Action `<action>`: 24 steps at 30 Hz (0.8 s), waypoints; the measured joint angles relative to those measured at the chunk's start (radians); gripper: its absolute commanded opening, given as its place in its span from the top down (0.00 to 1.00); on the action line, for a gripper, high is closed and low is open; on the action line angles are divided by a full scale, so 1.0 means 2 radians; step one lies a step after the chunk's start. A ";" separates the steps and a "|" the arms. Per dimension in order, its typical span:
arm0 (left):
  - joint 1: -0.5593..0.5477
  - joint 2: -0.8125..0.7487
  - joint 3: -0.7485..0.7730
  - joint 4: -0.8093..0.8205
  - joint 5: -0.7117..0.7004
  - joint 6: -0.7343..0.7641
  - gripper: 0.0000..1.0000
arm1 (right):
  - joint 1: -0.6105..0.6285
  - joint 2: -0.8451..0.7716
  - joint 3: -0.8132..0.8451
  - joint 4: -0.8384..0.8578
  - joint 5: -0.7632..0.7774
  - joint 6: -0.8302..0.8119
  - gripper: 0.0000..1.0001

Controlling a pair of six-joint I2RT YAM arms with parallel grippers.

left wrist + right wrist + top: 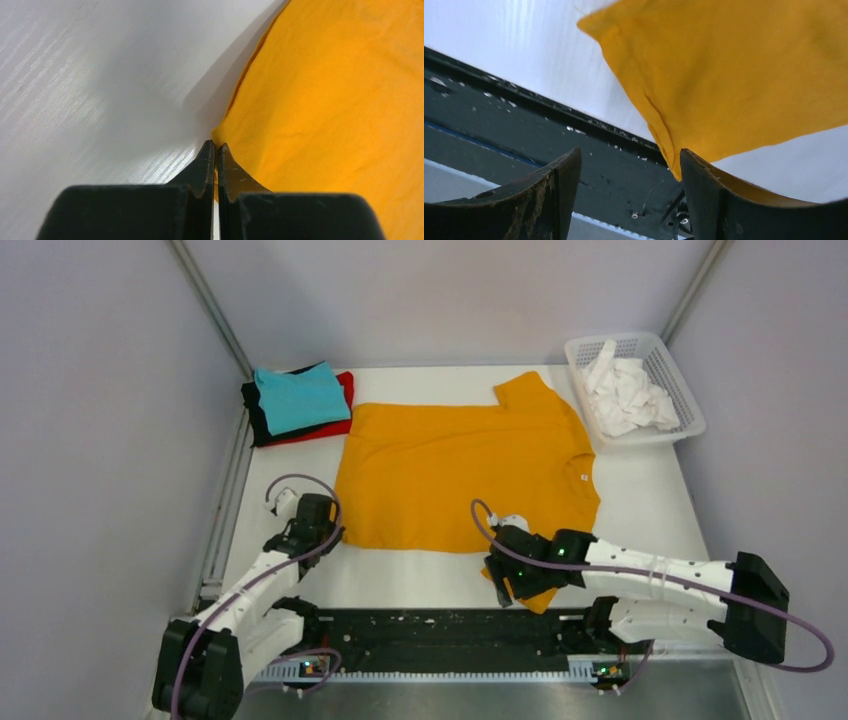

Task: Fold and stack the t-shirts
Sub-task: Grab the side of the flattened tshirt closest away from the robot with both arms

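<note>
A mustard-orange t-shirt [460,470] lies spread flat on the white table [650,510], collar to the right. My left gripper [335,532] is at its near-left hem corner. In the left wrist view this gripper [216,145] is shut, with orange fabric [325,100] pinched between the fingertips. My right gripper [505,590] hovers over the near sleeve at the table's front edge. In the right wrist view it [629,152] is open, the sleeve's corner [724,75] just touching the right finger. A folded teal shirt [300,398] tops a black [255,410] and a red one [345,390] at the back left.
A white lattice basket [690,425] holding crumpled white cloths [625,395] stands at the back right. The black base rail [440,635] runs along the near table edge, right under the right gripper. Grey walls close in on both sides.
</note>
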 measured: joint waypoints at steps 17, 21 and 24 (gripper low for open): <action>0.000 0.003 0.000 -0.004 0.002 0.000 1.00 | 0.024 0.066 -0.054 -0.017 0.034 0.081 0.55; 0.000 0.003 0.000 -0.008 0.002 0.000 1.00 | 0.025 0.085 -0.051 -0.017 0.033 0.093 0.69; 0.000 0.003 0.000 -0.010 0.002 0.000 1.00 | 0.025 0.090 -0.048 -0.024 0.034 0.096 0.85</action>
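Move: The near sleeve corner of the orange t-shirt, lying at the table's front edge, is about 5 cm to the right of the right hand, 3 cm back and 6 cm below. The sleeve's other corner is roughly 4 cm ahead and 4 cm left of that hand, also on the table some 6 cm down. From the left hand, already holding the shirt's near left corner, the aimed-at corner lies about 36 cm right, 13 cm back and slightly below. The shirt's near sleeve corner is what the right hand drops onto: it sinks about 5 cm while shifting 4 to 5 cm right and a little back, its tilt bringing the fingers nearly straight down. Its half-open fingers close around the cloth just in from the tip and pinch it at the table's edge, while the left hand keeps its pinch and barely moves. ##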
